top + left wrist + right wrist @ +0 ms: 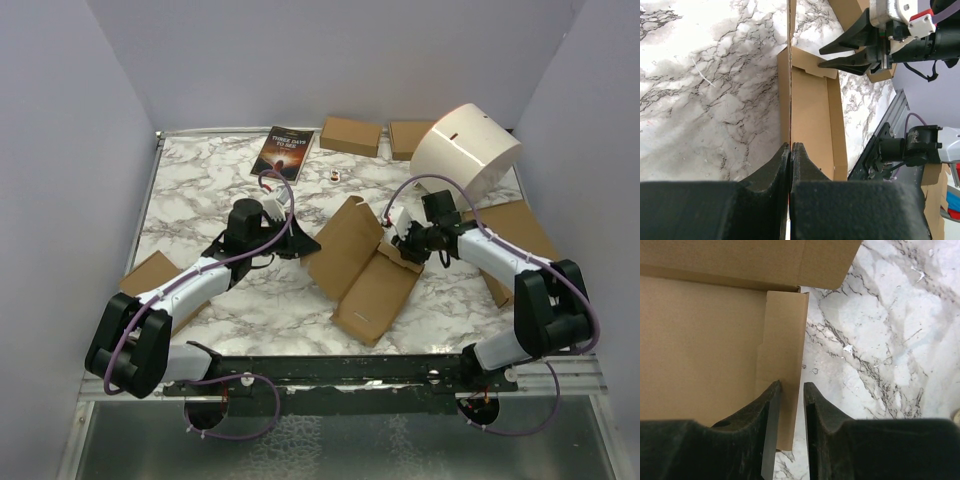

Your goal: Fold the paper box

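The paper box (375,290) lies partly folded in the middle of the marble table, one brown panel raised on its left side. My left gripper (302,245) is shut on the raised panel's edge. In the left wrist view that panel (812,115) runs edge-on into the shut left gripper (791,145). My right gripper (398,242) hovers at the box's far right corner with its jaws a little apart. In the right wrist view the right gripper (792,384) stands open over a narrow side flap (785,340), which stands up between the fingers. The left wrist view also shows the right gripper (821,57).
A dark book (283,150), two small brown boxes (350,135) (410,138) and a white round container (465,150) sit at the back. Flat brown cardboard (520,235) lies under the right arm, and another piece (155,275) by the left arm. A small ring-like object (333,176) lies nearby.
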You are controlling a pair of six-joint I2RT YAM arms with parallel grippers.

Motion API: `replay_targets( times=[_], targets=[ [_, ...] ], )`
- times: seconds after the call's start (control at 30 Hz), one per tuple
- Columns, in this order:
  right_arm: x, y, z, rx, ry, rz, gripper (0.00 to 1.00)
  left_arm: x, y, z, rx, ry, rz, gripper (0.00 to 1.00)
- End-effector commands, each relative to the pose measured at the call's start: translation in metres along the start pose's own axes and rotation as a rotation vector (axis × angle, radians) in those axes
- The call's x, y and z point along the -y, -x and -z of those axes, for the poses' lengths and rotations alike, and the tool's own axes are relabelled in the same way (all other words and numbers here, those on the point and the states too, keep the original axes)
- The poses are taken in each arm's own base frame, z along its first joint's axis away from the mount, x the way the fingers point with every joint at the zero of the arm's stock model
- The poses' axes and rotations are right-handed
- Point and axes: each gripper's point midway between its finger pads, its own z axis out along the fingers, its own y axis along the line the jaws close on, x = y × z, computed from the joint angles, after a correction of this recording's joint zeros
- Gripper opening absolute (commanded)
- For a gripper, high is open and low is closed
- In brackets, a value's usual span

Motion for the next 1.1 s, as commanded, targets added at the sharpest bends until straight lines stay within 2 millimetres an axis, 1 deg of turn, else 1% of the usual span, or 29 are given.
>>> replay_targets(
  times=[0.0, 0.37, 0.5, 0.6, 0.63, 0.73, 0.77, 0.83, 0.93, 1.0, 1.07],
  targets=[
    [-0.007, -0.004, -0.008, -0.022, 0.044, -0.029, 0.27, 0.011, 0.009, -0.001, 0.018, -0.04, -0.035, 0.0],
    [-0.012, -0.005, -0.015, -0.031, 0.088, -0.06, 0.28, 0.02, 0.008, -0.002, -0.012, -0.073, -0.081, 0.0],
    [-0.01, -0.01, -0.021, -0.049, 0.088, -0.062, 0.26, 0.025, 0.01, -0.003, -0.02, -0.086, -0.097, 0.0],
    [-0.008, -0.011, -0.023, -0.055, 0.078, -0.064, 0.21, 0.027, 0.011, -0.004, -0.025, -0.09, -0.107, 0.0],
    [-0.007, -0.013, -0.025, -0.059, 0.072, -0.064, 0.18, 0.027, 0.011, -0.005, -0.027, -0.092, -0.109, 0.0],
    [0.001, -0.021, -0.029, -0.096, 0.028, -0.078, 0.04, 0.028, 0.013, -0.006, -0.029, -0.094, -0.119, 0.0],
    [0.005, -0.025, -0.029, -0.111, 0.0, -0.085, 0.01, 0.029, 0.014, -0.006, -0.029, -0.093, -0.123, 0.0],
    [0.011, -0.029, -0.027, -0.124, -0.048, -0.09, 0.01, 0.028, 0.016, -0.007, -0.026, -0.085, -0.134, 0.0],
    [0.017, -0.028, -0.022, -0.12, -0.103, -0.086, 0.01, 0.028, 0.022, -0.009, -0.019, -0.077, -0.146, 0.0],
    [0.017, -0.027, -0.021, -0.119, -0.106, -0.085, 0.01, 0.029, 0.027, -0.011, -0.014, -0.077, -0.151, 0.0],
    [0.012, -0.025, -0.023, -0.112, -0.07, -0.087, 0.03, 0.029, 0.029, -0.013, -0.015, -0.074, -0.156, 0.0]
  ],
)
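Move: The folded-over flap at the box's far short end lies right under the right hand's open fingers, about 2 cm below, 1 cm back and 1 cm to the left. The tray floor's middle is some 10 cm back, 8 cm left and 4 cm down from that hand; the raised long panel's middle is about 14 cm left, 1 cm forward and 4 cm up. From the left hand, already holding that panel's edge, the flap is some 20 cm right, 2 cm forward and 13 cm down. The end flap goes between the right hand's fingers as the hand sinks about 2 cm, one finger inside the tray and one outside; they close and pinch the end wall, then carry it just over 1 cm forward, turning slightly clockwise. The left hand keeps its grip on the raised panel, easing about 2 cm up and right with a slight clockwise turn. ##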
